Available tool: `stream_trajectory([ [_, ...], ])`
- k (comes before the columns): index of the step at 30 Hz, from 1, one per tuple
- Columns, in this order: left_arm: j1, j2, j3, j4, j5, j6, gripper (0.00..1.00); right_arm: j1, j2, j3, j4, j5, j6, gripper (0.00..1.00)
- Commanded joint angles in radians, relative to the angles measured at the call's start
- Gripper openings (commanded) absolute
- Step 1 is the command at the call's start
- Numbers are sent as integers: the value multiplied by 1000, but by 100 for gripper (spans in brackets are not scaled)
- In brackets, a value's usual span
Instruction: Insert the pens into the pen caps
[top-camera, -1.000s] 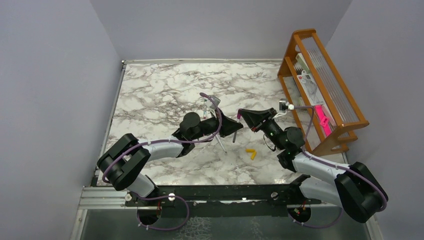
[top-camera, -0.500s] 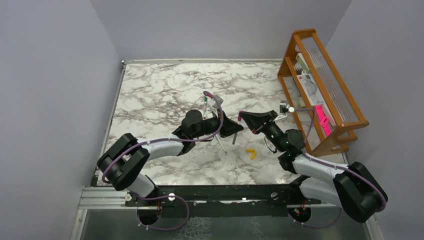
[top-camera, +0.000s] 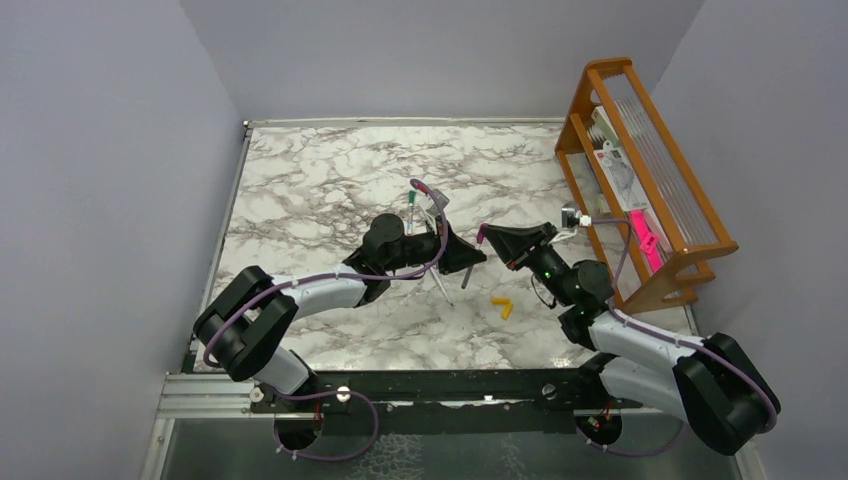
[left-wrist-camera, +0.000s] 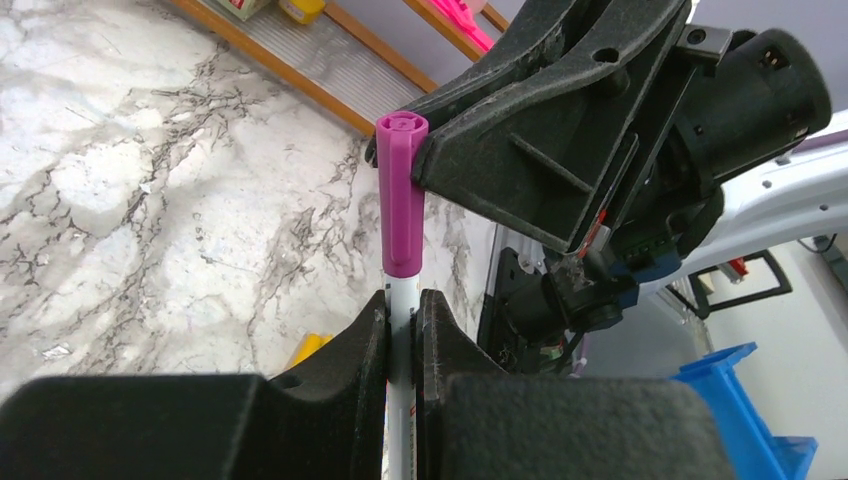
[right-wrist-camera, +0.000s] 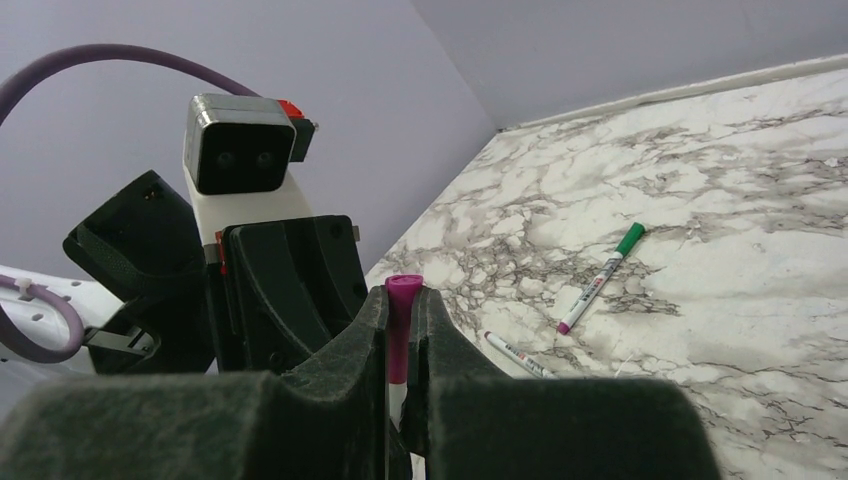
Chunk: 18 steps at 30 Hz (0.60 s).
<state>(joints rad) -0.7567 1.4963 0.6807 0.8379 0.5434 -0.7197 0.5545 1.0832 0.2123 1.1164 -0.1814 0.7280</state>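
My left gripper (left-wrist-camera: 402, 298) is shut on a pen (left-wrist-camera: 400, 310), a thin white barrel standing upright between its fingers. A magenta pen cap (left-wrist-camera: 402, 190) sits over the pen's upper end. My right gripper (right-wrist-camera: 401, 295) is shut on that same magenta cap (right-wrist-camera: 400, 330), and the white barrel shows just under it. In the top view the left gripper (top-camera: 478, 257) and the right gripper (top-camera: 487, 237) meet tip to tip above the table's middle. A pen with a green cap (top-camera: 410, 210) lies behind them, and a bare pen (top-camera: 441, 285) lies under the left gripper. Two yellow-orange caps (top-camera: 502, 305) lie in front.
A wooden rack (top-camera: 650, 180) with papers and a pink item stands along the right edge, close behind my right arm. The marble table (top-camera: 300, 180) ends at grey walls on the left and at the back. The left arm's purple cable (top-camera: 432, 200) loops above its wrist.
Both grippers have stayed shut on pen and cap. The left wrist has edged slightly toward the back and the right gripper has shifted a little toward the front.
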Motion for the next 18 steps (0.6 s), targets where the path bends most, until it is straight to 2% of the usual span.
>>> stream_trajectory([
  [1, 40, -51, 77, 146, -36, 66, 0, 25, -59, 0, -276, -89, -45, 1],
  [4, 41, -59, 56, 104, -29, 95, 0, 25, -103, 26, -319, -48, -58, 2],
  [6, 42, -56, 51, 64, -30, 107, 0, 25, -128, 48, -359, -18, -74, 12],
  [10, 45, -42, 30, 17, -47, 119, 0, 25, -196, 79, -446, 62, -109, 38],
  [11, 47, -38, 25, 6, -56, 123, 0, 25, -217, 86, -476, 86, -120, 42],
  [16, 97, 4, 27, -66, -105, 119, 0, 25, -292, 97, -590, 171, -183, 43],
  [18, 129, 30, 65, -166, -157, 132, 0, 25, -307, 93, -624, 190, -192, 43],
])
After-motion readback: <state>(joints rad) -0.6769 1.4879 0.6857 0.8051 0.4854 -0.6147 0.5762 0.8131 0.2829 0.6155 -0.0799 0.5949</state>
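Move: The left hand grips the pen, whose purple cap sits about 3 cm ahead of and 3 cm above it, already on the pen and still between the right fingers. The green-capped pen lies some 22 cm ahead, 15 cm to the left and 16 cm below the left hand; the bare pen is about 4 cm ahead, 8 cm left and 17 cm below. From the right hand, the yellow caps lie about 5 cm back, 5 cm right and 20 cm down. The right fingers open and let go of the purple cap, then ease about 2 cm to the right while the wrist rolls some 10 degrees, left side dipping. The left hand keeps its pinch on the pen, waits for the release, then carries it about 4 cm forward and 2.5 cm left, towards the green-capped pen, swinging slightly counter-clockwise. ##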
